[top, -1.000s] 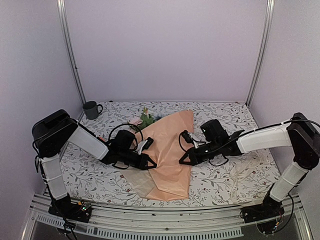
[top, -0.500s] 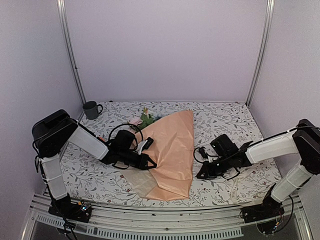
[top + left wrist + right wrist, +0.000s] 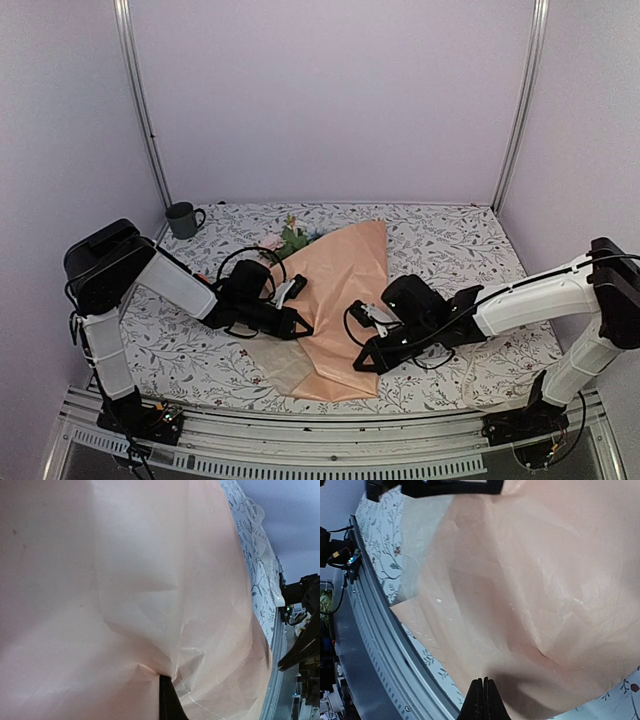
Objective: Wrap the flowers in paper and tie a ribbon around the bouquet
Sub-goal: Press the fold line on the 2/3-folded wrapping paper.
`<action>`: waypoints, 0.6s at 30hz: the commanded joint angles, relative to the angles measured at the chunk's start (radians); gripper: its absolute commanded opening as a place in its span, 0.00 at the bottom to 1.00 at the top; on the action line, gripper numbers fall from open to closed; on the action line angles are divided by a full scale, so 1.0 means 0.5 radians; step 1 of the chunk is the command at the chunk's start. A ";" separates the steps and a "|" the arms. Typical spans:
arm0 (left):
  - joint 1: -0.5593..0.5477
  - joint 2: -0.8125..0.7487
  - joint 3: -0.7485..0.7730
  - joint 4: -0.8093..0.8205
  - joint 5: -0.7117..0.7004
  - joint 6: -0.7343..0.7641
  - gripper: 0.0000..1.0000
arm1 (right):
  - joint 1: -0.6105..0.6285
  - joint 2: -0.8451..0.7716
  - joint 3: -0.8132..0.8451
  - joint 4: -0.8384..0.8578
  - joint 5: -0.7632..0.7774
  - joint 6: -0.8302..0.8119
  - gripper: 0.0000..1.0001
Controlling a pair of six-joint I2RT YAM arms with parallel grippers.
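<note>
The peach-orange paper (image 3: 345,290) lies spread on the table, with the flowers (image 3: 290,238) sticking out from under its far left corner. My left gripper (image 3: 300,328) is shut on the paper's left side, and in the left wrist view the paper (image 3: 125,580) creases in towards the gripper (image 3: 162,677). My right gripper (image 3: 360,366) is shut with nothing in it, just above the paper's near right edge. The right wrist view has that gripper (image 3: 483,679) over the paper (image 3: 545,580). The cream ribbon (image 3: 470,375) lies loose at the near right.
A dark mug (image 3: 183,218) stands at the far left corner. A paler, thin sheet (image 3: 283,368) pokes out from under the paper near the front. The metal front rail (image 3: 370,630) runs close to the right gripper. The leaf-printed cloth (image 3: 450,235) covers the table.
The right arm swung away to the right, then came back left to the paper's near right edge. The paper's right side now lies flatter and wider. The left arm has not moved.
</note>
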 commanded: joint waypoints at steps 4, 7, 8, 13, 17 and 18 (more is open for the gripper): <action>0.021 0.057 -0.020 -0.153 -0.052 0.030 0.00 | 0.008 0.172 -0.267 -0.040 -0.066 0.138 0.00; 0.021 0.056 -0.017 -0.164 -0.050 0.036 0.00 | 0.015 -0.013 -0.411 -0.170 -0.022 0.201 0.00; 0.021 0.058 -0.015 -0.170 -0.050 0.040 0.00 | 0.017 -0.088 -0.441 -0.231 0.005 0.228 0.00; 0.021 0.069 -0.005 -0.187 -0.051 0.052 0.00 | 0.016 -0.366 -0.408 -0.516 0.077 0.226 0.01; 0.020 0.074 0.001 -0.187 -0.045 0.046 0.00 | 0.014 -0.361 -0.157 -0.554 0.119 0.105 0.02; 0.018 0.073 0.002 -0.188 -0.045 0.045 0.00 | 0.016 -0.328 -0.094 -0.522 0.118 0.077 0.02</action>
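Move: The near stretch of the paper's right-hand fold line lies about 4 cm to the right of my right fingertips, roughly 3 cm back and 5 cm below them. The paper's near right corner is some 6 cm back and 4 cm right, and the ribbon lies about 24 cm to the right, 2 cm farther out. From my left fingertips, pinning the paper, that stretch of fold is about 13 cm right and 13 cm back. I drop my shut right fingers about 4.5 cm to the paper beside the fold, then sweep them low to the right and back, across the fold near its close corner and off onto the bare cloth, about 8 cm right and 5 cm back in all. They tip some 10 degrees steeper and lift slightly at the end. My left fingers stay shut, holding the paper in place. ##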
